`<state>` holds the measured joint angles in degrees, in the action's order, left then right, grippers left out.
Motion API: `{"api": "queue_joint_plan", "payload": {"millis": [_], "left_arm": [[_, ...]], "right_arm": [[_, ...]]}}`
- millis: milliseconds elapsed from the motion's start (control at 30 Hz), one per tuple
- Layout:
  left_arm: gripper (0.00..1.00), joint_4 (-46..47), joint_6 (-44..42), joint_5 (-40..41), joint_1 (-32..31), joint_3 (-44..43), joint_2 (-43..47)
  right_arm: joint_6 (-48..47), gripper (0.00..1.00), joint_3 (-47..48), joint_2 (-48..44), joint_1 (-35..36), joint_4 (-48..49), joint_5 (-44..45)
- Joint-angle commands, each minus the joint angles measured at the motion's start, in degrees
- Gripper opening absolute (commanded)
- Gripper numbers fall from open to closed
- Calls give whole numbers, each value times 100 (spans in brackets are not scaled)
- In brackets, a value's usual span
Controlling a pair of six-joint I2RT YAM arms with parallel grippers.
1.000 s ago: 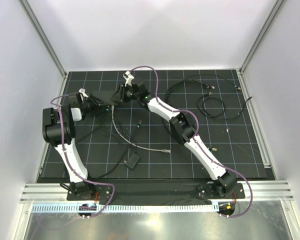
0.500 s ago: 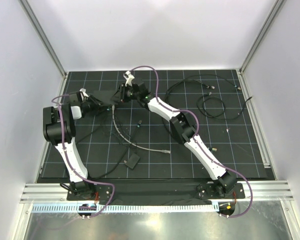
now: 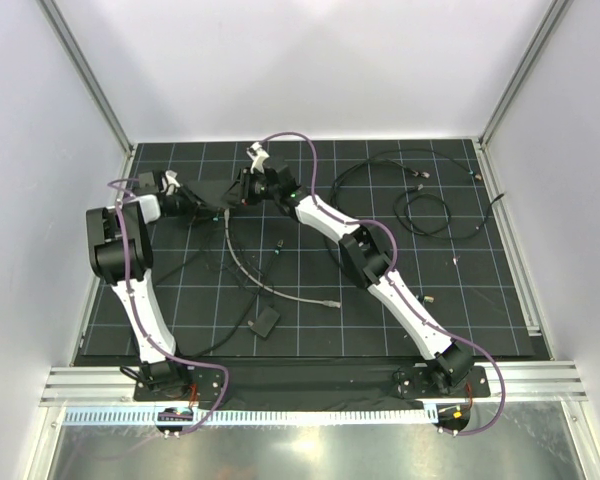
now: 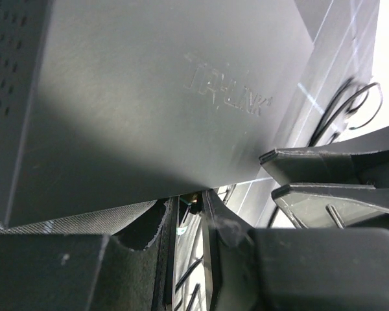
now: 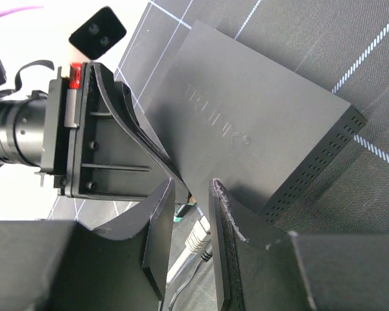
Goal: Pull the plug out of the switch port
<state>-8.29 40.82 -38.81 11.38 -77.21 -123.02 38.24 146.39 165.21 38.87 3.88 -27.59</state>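
Note:
The switch [image 3: 212,190] is a flat dark-grey box lying at the back left of the mat, and its lettered top fills the left wrist view [image 4: 155,97]. A pale plug [image 5: 198,238] on a grey cable sits in the port edge, also seen from above as the plug [image 3: 226,214]. My right gripper [image 5: 191,191] stands open, its jaws on either side of the plug with a gap showing. My left gripper [image 4: 189,204] is at the switch's left end [image 3: 185,197]. Its jaws stand a narrow slit apart against the switch's edge, and a small connector shows between them.
A small black block [image 3: 265,324] on a thin cable lies near the front. The grey cable's free end [image 3: 330,301] rests mid-mat. Loose black cables [image 3: 420,205] coil at the back right. Small connectors [image 3: 280,246] are scattered. Frame rails and walls border the mat.
My left arm has turned its gripper a little at the switch's left end, and its jaws have narrowed. The right arm has barely moved.

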Motion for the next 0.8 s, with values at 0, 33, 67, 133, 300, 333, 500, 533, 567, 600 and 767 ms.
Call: {"api": "queue_joint_plan", "payload": {"millis": [0, 33, 67, 133, 300, 333, 500, 533, 567, 600, 767], "left_arm": [[0, -1736, -1031, 883, 66, -206, -424], [0, -1833, -1110, 910, 75, -242, -433], [0, -1929, -1181, 866, 93, -242, -424], [0, -1887, -1208, 761, 102, -111, -267], [0, -1676, -1165, 673, 137, 223, 251], [0, -1606, -1173, 690, 137, 311, 574], [0, -1859, -1322, 1058, 119, 400, 1472], [0, -1912, -1366, 1181, 128, 434, 1657], [0, -2008, -1444, 1287, 137, 452, 2120], [0, -2062, -1471, 1549, 128, 487, 2333], [0, -2431, -1498, 2166, 137, 417, 3643]], "right_arm": [[87, 35, 294, 21, 15, 227, 26], [87, 35, 285, 20, 15, 227, 35], [87, 35, 285, 3, 15, 227, 35], [96, 35, 285, 12, 15, 218, 26], [87, 34, 285, 3, 15, 254, -35], [87, 34, 276, -32, 15, 254, -44], [70, 36, 232, -129, 15, 254, -97], [61, 37, 206, -155, 15, 236, -106], [35, 38, 197, -251, 15, 219, -123], [35, 39, 145, -296, 15, 218, -123], [-237, 59, 57, -647, 15, -88, -185]]}}
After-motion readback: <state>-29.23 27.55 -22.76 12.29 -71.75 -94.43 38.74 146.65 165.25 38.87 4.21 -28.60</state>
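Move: The left fingers are already shut on the black cable's plug, which still sits in the switch port. The switch's middle is about 5 cm ahead and 1 cm to the left, roughly level in height; the white plug is some 3 cm to the right, level with the hand. A loose copper-tipped plug lies about 10 cm back and 17 cm right. From the right gripper, at the switch's right end, the held plug is around 4 cm back, 6 cm left and 4 cm below. Keep the left gripper's pinch on the plug and draw it back out of the port, about 5 cm nearly level. Then sweep it up fast by some 11 cm, easing on back and 4 cm left, away from the switch, while the wrist rolls about 20 degrees, left side rising. Hold the right gripper in place by the switch's right end, and open its fingers wider late in the pull. ##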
